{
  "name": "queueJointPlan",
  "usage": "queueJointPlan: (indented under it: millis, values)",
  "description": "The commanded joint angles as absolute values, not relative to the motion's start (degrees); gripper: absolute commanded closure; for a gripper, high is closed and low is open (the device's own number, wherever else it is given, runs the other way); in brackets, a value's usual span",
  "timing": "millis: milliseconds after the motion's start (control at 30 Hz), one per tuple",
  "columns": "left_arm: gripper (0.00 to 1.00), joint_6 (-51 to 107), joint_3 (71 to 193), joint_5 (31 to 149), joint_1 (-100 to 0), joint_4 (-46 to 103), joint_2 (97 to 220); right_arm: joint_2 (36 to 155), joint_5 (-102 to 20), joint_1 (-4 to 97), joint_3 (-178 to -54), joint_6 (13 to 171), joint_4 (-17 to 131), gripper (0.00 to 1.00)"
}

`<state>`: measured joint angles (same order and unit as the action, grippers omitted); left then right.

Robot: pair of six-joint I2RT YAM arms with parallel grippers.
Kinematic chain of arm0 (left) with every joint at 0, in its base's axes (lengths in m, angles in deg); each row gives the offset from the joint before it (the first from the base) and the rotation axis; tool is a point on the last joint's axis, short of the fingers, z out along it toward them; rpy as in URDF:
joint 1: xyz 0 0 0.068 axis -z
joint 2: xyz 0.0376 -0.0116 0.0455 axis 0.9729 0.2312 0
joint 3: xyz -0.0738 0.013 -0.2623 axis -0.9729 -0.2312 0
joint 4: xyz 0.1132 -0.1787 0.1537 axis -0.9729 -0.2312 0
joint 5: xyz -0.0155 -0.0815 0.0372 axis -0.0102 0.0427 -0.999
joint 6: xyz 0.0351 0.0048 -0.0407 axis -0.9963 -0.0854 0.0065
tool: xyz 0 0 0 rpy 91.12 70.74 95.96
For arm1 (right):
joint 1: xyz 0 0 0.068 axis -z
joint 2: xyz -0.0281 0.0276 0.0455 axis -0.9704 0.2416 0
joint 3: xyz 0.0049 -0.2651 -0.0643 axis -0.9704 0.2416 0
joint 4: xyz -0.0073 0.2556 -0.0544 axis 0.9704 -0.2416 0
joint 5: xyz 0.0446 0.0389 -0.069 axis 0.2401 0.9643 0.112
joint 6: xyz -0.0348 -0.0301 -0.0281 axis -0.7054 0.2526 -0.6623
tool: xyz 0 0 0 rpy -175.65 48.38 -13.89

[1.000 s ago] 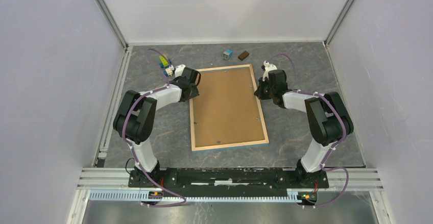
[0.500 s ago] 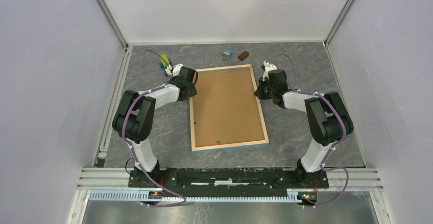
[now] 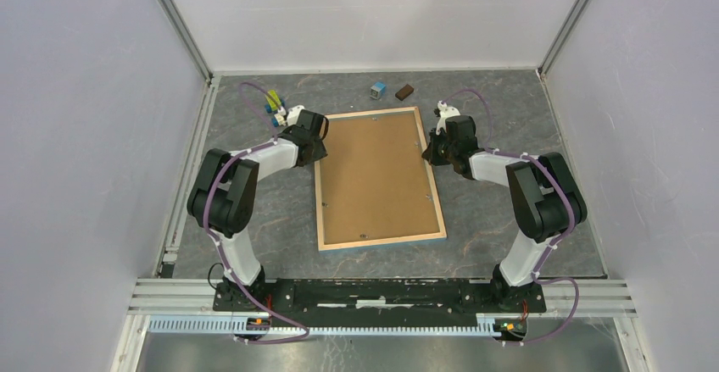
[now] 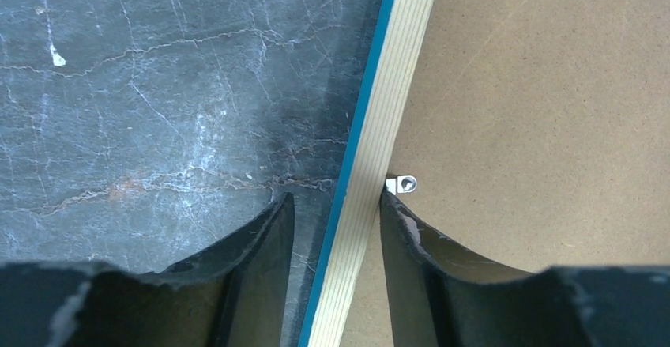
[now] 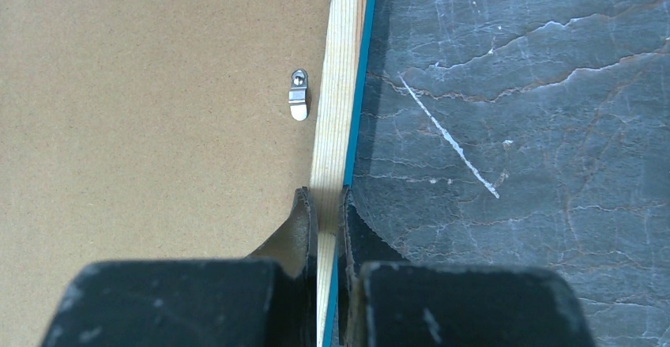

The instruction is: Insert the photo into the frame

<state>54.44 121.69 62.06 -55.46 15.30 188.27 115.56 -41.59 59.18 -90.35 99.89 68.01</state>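
Observation:
The frame [image 3: 381, 241] lies face down on the grey table, its light wood back up and a blue edge showing. A brown backing board [image 3: 377, 177] fills it. The photo is hidden. My left gripper [image 3: 320, 146] straddles the frame's left rail [image 4: 395, 102]. It is open [image 4: 338, 201]: the inner finger [image 4: 403, 236] touches the rail and the outer finger [image 4: 269, 236] stands apart over the table. My right gripper [image 3: 433, 147] is shut [image 5: 325, 197] on the right rail [image 5: 341, 62], one finger on each side.
A small blue block [image 3: 378, 90] and a brown block [image 3: 404, 92] lie beyond the frame's far edge. Yellow, green and blue pieces [image 3: 273, 105] sit by the left wrist. Metal clips [image 4: 406, 183] [image 5: 298, 94] rest on the backing board. White walls enclose the table.
The left wrist has shifted slightly left over the frame's left rail and its jaws have narrowed. The right arm and the frame have not moved.

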Motion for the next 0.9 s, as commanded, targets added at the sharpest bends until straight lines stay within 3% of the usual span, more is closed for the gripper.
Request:
queueJointPlan:
  millis: [0,367,500,700,867]
  values:
    - [0.47,53.74,122.13,61.34,-56.32,14.07,188.22,119.45,-38.48,58.17,-89.35,98.12,60.08,1.00]
    - [0.14,54.83,113.91,69.37,-55.95,9.20,173.43,118.33,-42.69,58.13,-88.28,100.23,60.56,1.00]
    - [0.11,54.24,111.44,74.42,-54.20,4.13,167.54,115.12,-46.21,58.20,-85.54,103.25,61.84,1.00]
    - [0.10,57.65,106.19,79.64,-43.88,2.52,158.34,109.22,-47.85,58.20,-79.33,110.73,64.90,1.00]
    - [0.11,64.18,101.52,80.22,-34.26,4.82,153.99,99.52,-60.92,58.23,-73.18,117.40,59.58,1.00]
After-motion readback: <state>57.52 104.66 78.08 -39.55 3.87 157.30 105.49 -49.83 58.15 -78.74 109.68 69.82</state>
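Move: My left fingers straddle the frame's left edge. The bottom clip, on the near side of the back board, lies about 24 cm back and 10 cm to their right, roughly level with them. The lower left clip is some 15 cm back and 1 cm right, the upper left clip 1 cm ahead and 3 cm right. My right hand already pinches the right edge; from it the frame's middle lies about 6 cm back and 12 cm left, the upper right clip 5 cm ahead and 3 cm left. I open my left fingers wide off the left edge, lift them about 6 cm and sweep back some 16 cm, then increasingly right as well, over the back board towards the bottom clip, the wrist turning clockwise. Late on, my right hand keeps its pinch and drags the right edge about 4 cm back and a little right, turning some 10 degrees clockwise. ##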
